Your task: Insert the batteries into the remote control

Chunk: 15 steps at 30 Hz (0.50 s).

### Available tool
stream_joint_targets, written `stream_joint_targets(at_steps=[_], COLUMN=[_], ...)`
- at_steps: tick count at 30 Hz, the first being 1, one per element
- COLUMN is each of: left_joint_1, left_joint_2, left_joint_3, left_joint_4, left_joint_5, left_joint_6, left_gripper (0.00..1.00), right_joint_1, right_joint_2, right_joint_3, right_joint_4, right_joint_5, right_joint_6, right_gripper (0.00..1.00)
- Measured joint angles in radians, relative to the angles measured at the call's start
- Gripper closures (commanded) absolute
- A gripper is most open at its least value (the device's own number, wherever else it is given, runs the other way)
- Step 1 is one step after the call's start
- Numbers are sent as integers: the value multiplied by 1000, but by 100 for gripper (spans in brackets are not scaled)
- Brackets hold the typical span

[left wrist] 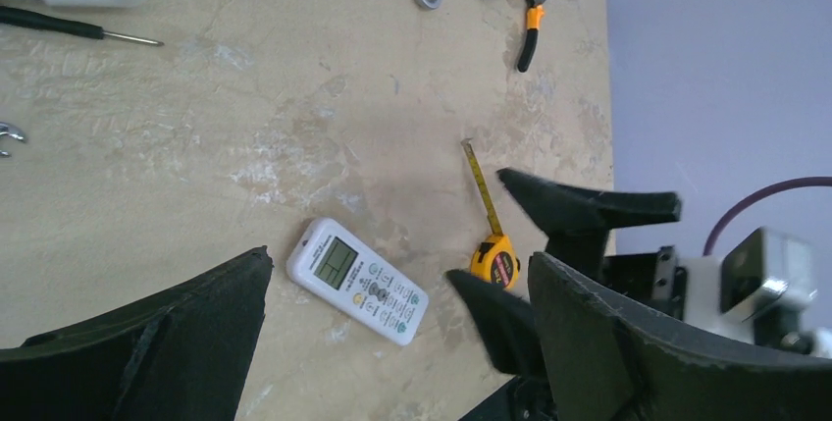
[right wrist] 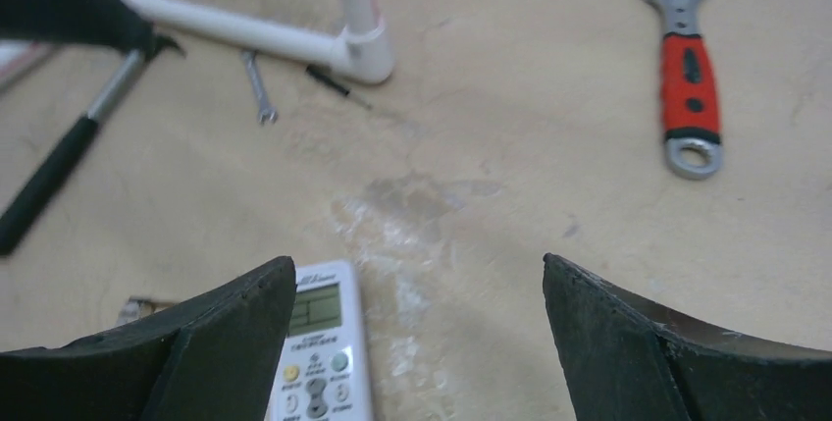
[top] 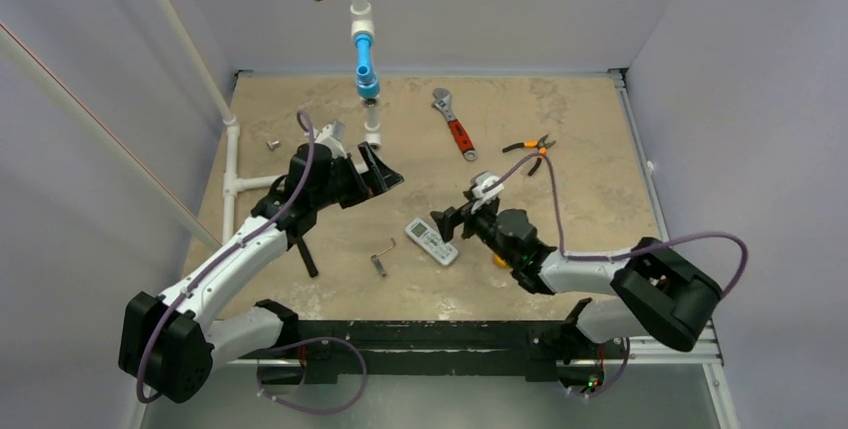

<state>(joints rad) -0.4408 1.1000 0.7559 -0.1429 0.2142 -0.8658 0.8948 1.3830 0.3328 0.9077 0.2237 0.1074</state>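
Note:
The remote control (top: 431, 240) lies face up on the beige table, display and buttons showing. My right gripper (top: 450, 221) hovers just right of it, open and holding nothing. In the right wrist view the remote control (right wrist: 319, 342) sits by the left finger of that gripper (right wrist: 417, 262). My left gripper (top: 385, 174) hangs open and empty farther back and to the left. Through the left wrist view the remote control (left wrist: 356, 280) shows between the wide fingers of the left gripper (left wrist: 400, 256). No batteries are in view.
A red-handled wrench (top: 455, 124) and orange pliers (top: 530, 149) lie at the back. An orange tape measure (left wrist: 494, 259) sits right of the remote, under the right arm. A small metal key (top: 382, 257) lies left of the remote. White pipe work (top: 240, 184) runs along the left side.

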Motion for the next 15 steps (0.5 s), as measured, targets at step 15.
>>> stream_joint_targets(at_steps=[15], left_joint_1=[23], left_joint_2=[-98], left_joint_3=[29], left_joint_4=[-145], left_joint_5=[-164], left_joint_6=[100], left_gripper=[0], right_joint_1=[-645], right_joint_2=[-306], right_joint_3=[-136], right_joint_4=[-119], right_joint_5=[-237], right_joint_6=[514], right_gripper=[8])
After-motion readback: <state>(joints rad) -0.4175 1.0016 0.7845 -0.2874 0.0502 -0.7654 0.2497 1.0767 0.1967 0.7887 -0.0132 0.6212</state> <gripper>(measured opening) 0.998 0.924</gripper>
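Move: The remote control lies on the table just behind the right hand, about 3 cm back, 3 cm left and 9 cm below it. The yellow tape measure is some 15 cm to that hand's right and 5 cm back; the orange pliers sit roughly 20 cm ahead and 23 cm right. From the left hand the remote is about 8 cm back, 11 cm right and 16 cm down. The open right hand sweeps some 17 cm right, away from the remote, while the left withdraws about 4 cm left. ##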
